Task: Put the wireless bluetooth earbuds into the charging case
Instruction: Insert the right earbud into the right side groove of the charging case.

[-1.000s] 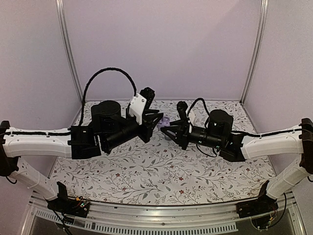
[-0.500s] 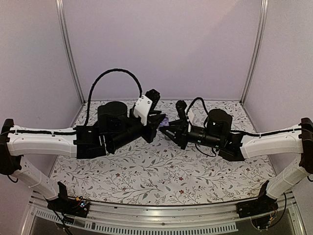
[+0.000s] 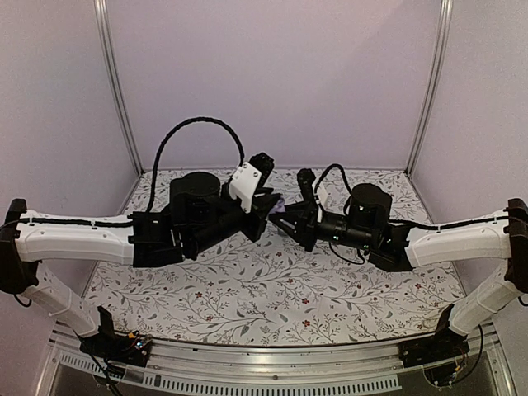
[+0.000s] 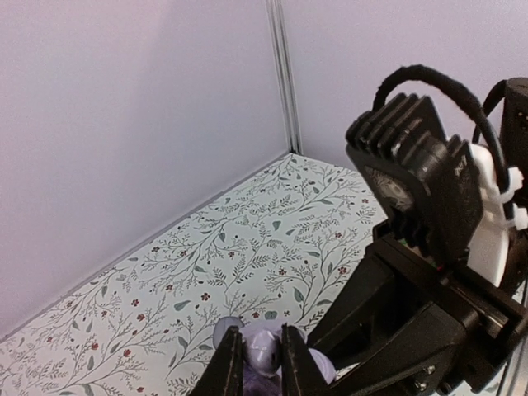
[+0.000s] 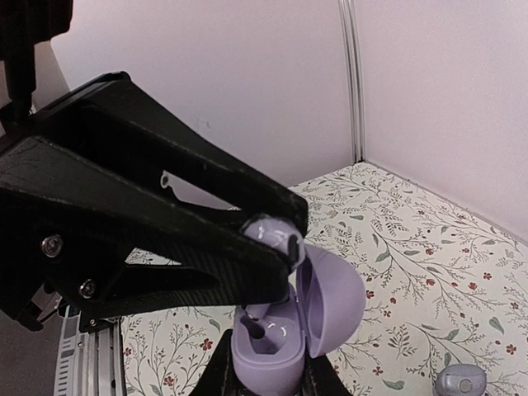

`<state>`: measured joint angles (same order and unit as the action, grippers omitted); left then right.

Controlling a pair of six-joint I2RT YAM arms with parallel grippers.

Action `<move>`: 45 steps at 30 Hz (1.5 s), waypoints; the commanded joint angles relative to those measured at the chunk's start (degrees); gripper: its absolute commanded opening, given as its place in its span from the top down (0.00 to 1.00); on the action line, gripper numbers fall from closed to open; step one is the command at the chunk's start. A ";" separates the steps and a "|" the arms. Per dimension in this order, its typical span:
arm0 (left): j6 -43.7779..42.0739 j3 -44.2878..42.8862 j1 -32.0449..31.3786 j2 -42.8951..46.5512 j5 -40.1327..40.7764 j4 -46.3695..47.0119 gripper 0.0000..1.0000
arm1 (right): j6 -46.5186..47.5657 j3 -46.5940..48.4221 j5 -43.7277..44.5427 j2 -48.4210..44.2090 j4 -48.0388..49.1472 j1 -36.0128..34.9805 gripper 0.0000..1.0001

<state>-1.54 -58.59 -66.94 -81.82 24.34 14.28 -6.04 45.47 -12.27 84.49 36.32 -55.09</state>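
Note:
The charging case (image 5: 266,356) is lavender and stands open, lid (image 5: 334,299) swung right. My right gripper (image 5: 268,381) is shut on its lower half and holds it above the cloth. My left gripper (image 4: 260,365) is shut on one greyish-lavender earbud (image 4: 266,348). That earbud (image 5: 276,233) hovers just above the case's open cavity, near the lid's rim. A larger rounded grey object stands on the cloth, also visible beside the left finger as a grey dome (image 4: 221,328). From above, both grippers (image 3: 279,211) meet at the table's centre back.
A floral cloth (image 3: 272,289) covers the table. Pale walls with metal corner posts (image 3: 429,82) close in the back and sides. The right arm's black wrist body (image 4: 421,181) looms close to the left gripper.
The left arm has moved slightly right, bringing its earbud up against the open case. The right arm has barely moved, still holding the case.

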 commanded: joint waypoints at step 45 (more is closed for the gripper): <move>-4.27 -5.11 -4.52 -0.76 2.19 -2.07 0.59 | -2.48 1.49 3.62 -2.39 0.68 -0.11 1.00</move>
<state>-5.82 -61.73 -70.50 -84.03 28.51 13.32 -8.97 45.78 -8.03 83.20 34.94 -55.16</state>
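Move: The left hand still pinches the right earbud over the open charging case, whose middle lies about 1 cm ahead, 2 cm right and 3 cm below it. The right hand still grips that case at its fingertips, the middle about 1 cm ahead, 1 cm left and 1 cm above. A small grey box on the table stands some 12 cm ahead of the left hand, 3 cm right and 25 cm below. The left hand, easing about 2 cm right and back, dips, opens off the earbud at the right-held case, rises. ##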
